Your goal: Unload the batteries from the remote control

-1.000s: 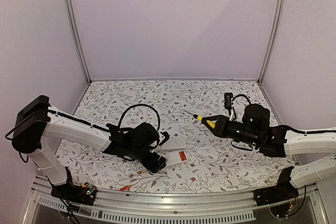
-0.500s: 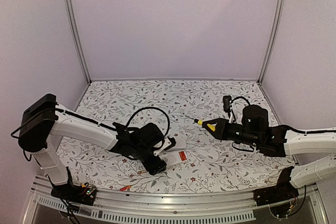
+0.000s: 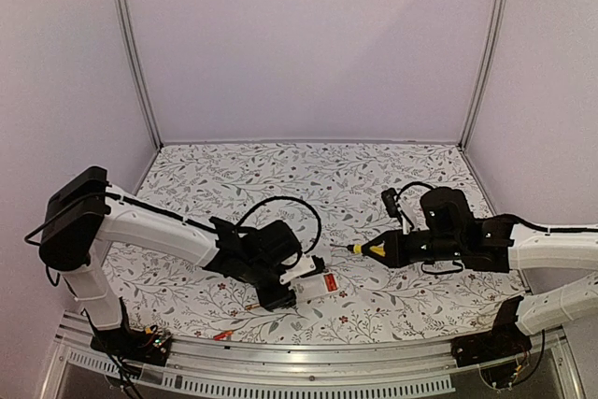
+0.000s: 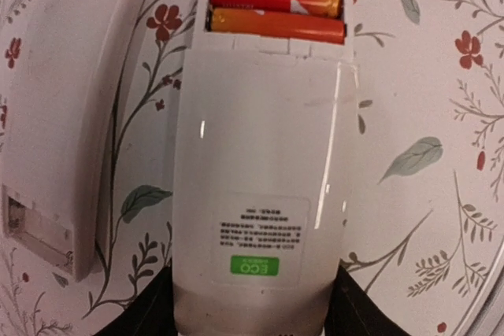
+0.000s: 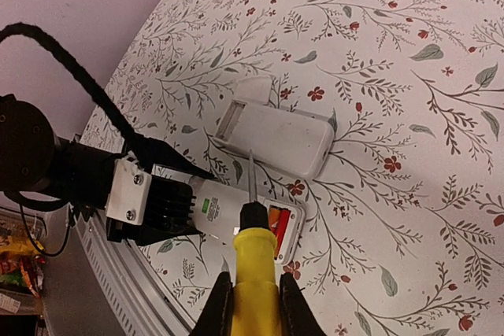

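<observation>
The white remote control point(image 4: 260, 163) lies back up on the floral table, its compartment open at the far end. Two red-orange batteries point(image 4: 276, 10) sit side by side in it. My left gripper point(image 4: 252, 308) has a black finger against each side of the remote's near end, shut on it. From above, the remote point(image 3: 313, 287) juts out to the right of the left gripper point(image 3: 280, 289). My right gripper point(image 5: 253, 304) is shut on a yellow-handled screwdriver point(image 5: 256, 261). Its tip hovers well short of the remote point(image 5: 228, 206) and its batteries point(image 5: 277, 222).
A second white remote, its compartment empty, lies just left of the remote, seen beyond it from the right wrist point(image 5: 276, 135). A small red-orange piece point(image 3: 222, 334) lies near the front rail point(image 3: 308, 357). Purple walls enclose the table.
My left gripper has slid right along the remote and narrowed onto it. The right arm has come down and toward the front rail, bringing the screwdriver tip nearer the remote.
</observation>
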Action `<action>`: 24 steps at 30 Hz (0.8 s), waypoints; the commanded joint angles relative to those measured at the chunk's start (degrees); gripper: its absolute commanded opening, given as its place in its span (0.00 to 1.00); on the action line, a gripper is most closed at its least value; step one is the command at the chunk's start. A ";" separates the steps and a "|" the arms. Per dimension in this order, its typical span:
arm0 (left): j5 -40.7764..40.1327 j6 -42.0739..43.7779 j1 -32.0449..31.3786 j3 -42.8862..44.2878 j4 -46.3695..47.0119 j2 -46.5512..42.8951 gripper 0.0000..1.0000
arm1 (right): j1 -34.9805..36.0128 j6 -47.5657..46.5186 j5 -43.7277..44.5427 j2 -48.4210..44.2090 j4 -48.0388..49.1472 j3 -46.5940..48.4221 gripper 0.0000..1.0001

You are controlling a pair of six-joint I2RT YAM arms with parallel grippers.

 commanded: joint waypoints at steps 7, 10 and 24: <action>6.79 8.82 -3.80 -3.38 1.17 -2.32 0.35 | 2.70 -7.30 -5.96 0.96 -17.86 5.74 0.00; 6.38 10.45 -3.94 -3.72 0.33 -1.96 0.35 | 4.44 -7.95 -4.50 2.78 -22.26 8.16 0.00; 5.30 13.90 -5.48 -4.95 -0.40 -2.28 0.32 | 7.56 -11.17 -2.72 6.25 -30.19 12.17 0.00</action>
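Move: The left hand already grips the remote, its two batteries about 9 cm right and 3 cm ahead. From the right hand, which holds the screwdriver, they lie some 8 cm left, 1 cm back and 13 cm below. The emptied remote is about 8 cm ahead and 3 cm right of the left hand; a loose battery lies 10 cm left and 2 cm back of it. Right hand brings the screwdriver about 7 cm back and down, steepening over the batteries; left pulls the gripped remote back, turning clockwise. ##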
